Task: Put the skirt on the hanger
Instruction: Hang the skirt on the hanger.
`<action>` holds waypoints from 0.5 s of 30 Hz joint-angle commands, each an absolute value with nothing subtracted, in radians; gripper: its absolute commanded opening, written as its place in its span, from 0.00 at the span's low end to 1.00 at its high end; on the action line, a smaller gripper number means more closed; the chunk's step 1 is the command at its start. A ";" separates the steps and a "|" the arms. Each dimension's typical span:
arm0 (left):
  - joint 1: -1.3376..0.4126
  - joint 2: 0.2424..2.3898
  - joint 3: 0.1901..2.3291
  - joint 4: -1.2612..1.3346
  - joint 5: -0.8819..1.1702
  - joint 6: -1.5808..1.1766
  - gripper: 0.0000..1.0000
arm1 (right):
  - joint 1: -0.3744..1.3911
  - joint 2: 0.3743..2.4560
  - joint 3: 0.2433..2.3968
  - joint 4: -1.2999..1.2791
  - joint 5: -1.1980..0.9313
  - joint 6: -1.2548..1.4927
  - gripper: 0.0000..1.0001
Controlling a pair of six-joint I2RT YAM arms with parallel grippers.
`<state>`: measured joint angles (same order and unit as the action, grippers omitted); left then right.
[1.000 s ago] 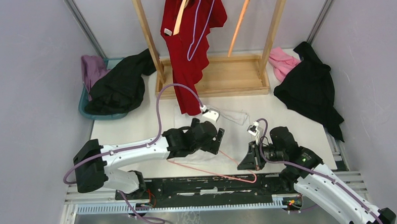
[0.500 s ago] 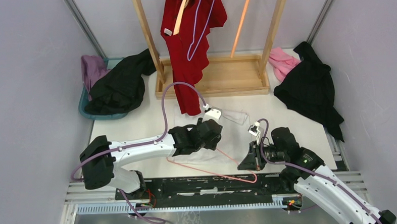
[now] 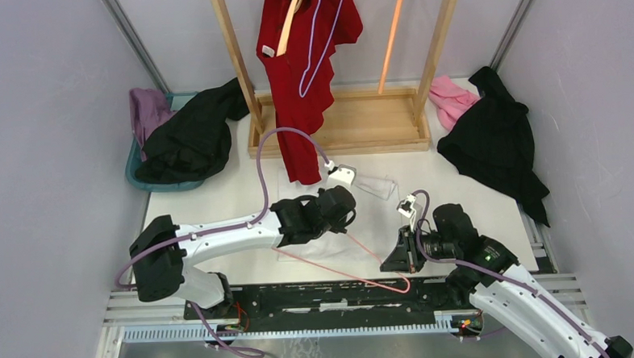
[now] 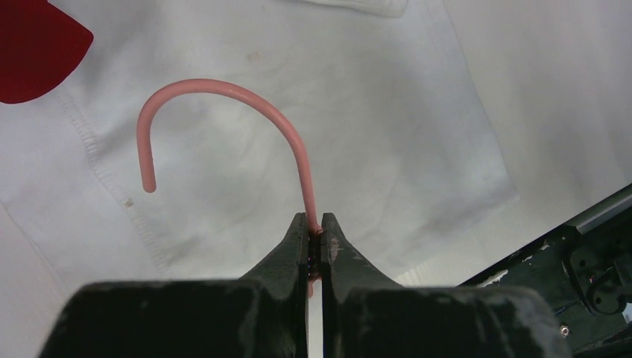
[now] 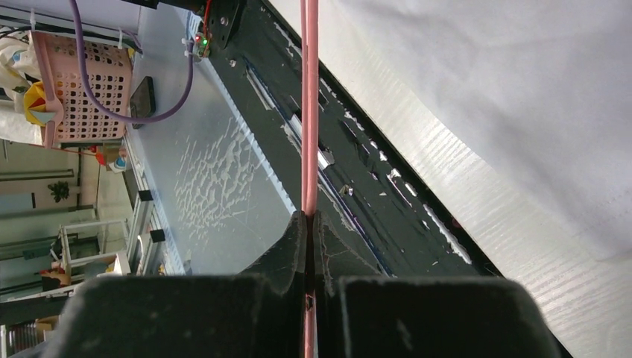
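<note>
The white skirt (image 3: pixel 375 201) lies flat on the white table; it fills the left wrist view (image 4: pixel 373 134). A thin pink wire hanger (image 3: pixel 342 275) rests over its near part. My left gripper (image 3: pixel 343 206) is shut on the hanger's neck (image 4: pixel 314 222), just below the curved hook (image 4: pixel 246 95). My right gripper (image 3: pixel 399 256) is shut on a straight stretch of the hanger (image 5: pixel 309 112) near its right corner, with the jaws pinching the wire (image 5: pixel 308 218). Skirt cloth (image 5: pixel 484 89) shows to the right of that wire.
A wooden rack (image 3: pixel 344 129) stands at the back with a red garment (image 3: pixel 304 50) and an orange hanger (image 3: pixel 388 39). A teal bin (image 3: pixel 136 175) at left holds black (image 3: pixel 187 140) and purple (image 3: pixel 145 110) clothes. Black (image 3: pixel 494 143) and pink (image 3: pixel 451 96) garments lie at right.
My left gripper has moved slightly away from me and closed from wide open onto the hanger's neck. The right gripper has kept its hold and place.
</note>
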<state>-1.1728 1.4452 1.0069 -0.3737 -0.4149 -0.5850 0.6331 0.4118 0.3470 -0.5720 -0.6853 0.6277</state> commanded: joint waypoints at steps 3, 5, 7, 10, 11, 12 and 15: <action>-1.171 1.436 0.996 -0.335 -0.449 -0.619 0.03 | 0.638 0.419 0.378 -0.617 -0.627 0.626 0.06; -1.172 1.428 0.986 -0.341 -0.452 -0.627 0.03 | 0.637 0.421 0.381 -0.632 -0.619 0.629 0.12; -1.171 1.421 0.982 -0.354 -0.448 -0.638 0.03 | 0.637 0.430 0.383 -0.633 -0.630 0.627 0.09; -1.172 1.410 0.980 -0.383 -0.440 -0.660 0.03 | 0.637 0.442 0.390 -0.645 -0.621 0.627 0.30; -1.172 1.407 0.980 -0.391 -0.436 -0.671 0.03 | 0.637 0.447 0.394 -0.648 -0.620 0.627 0.35; -1.173 1.403 0.976 -0.397 -0.436 -0.682 0.03 | 0.637 0.451 0.398 -0.653 -0.620 0.625 0.39; -1.175 1.391 0.952 -0.399 -0.444 -0.720 0.03 | 0.637 0.450 0.420 -0.670 -0.611 0.618 0.48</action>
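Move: The white skirt lies flat under the left hand, which still grips the pink hanger at its neck: the skirt's middle is about 3 cm ahead, 1 cm left and some 12 cm below. The red garment's hanging end is roughly 12 cm ahead and 9 cm left, about 5 cm lower; the rack's wooden base sits straight ahead by 27 cm, 11 cm lower. From the right hand, the skirt's middle is about 12 cm ahead, 11 cm left and 12 cm below. Downward by about 1.5 cm and slightly to the right, the right hand eases off while its shut fingers open to nearly half, letting go of the pink hanger and leaving the rod between the parted tips. Meanwhile the left hand keeps its pinch on the hanger's neck and sinks about 1 cm towards the skirt, drifting as much to the left. ##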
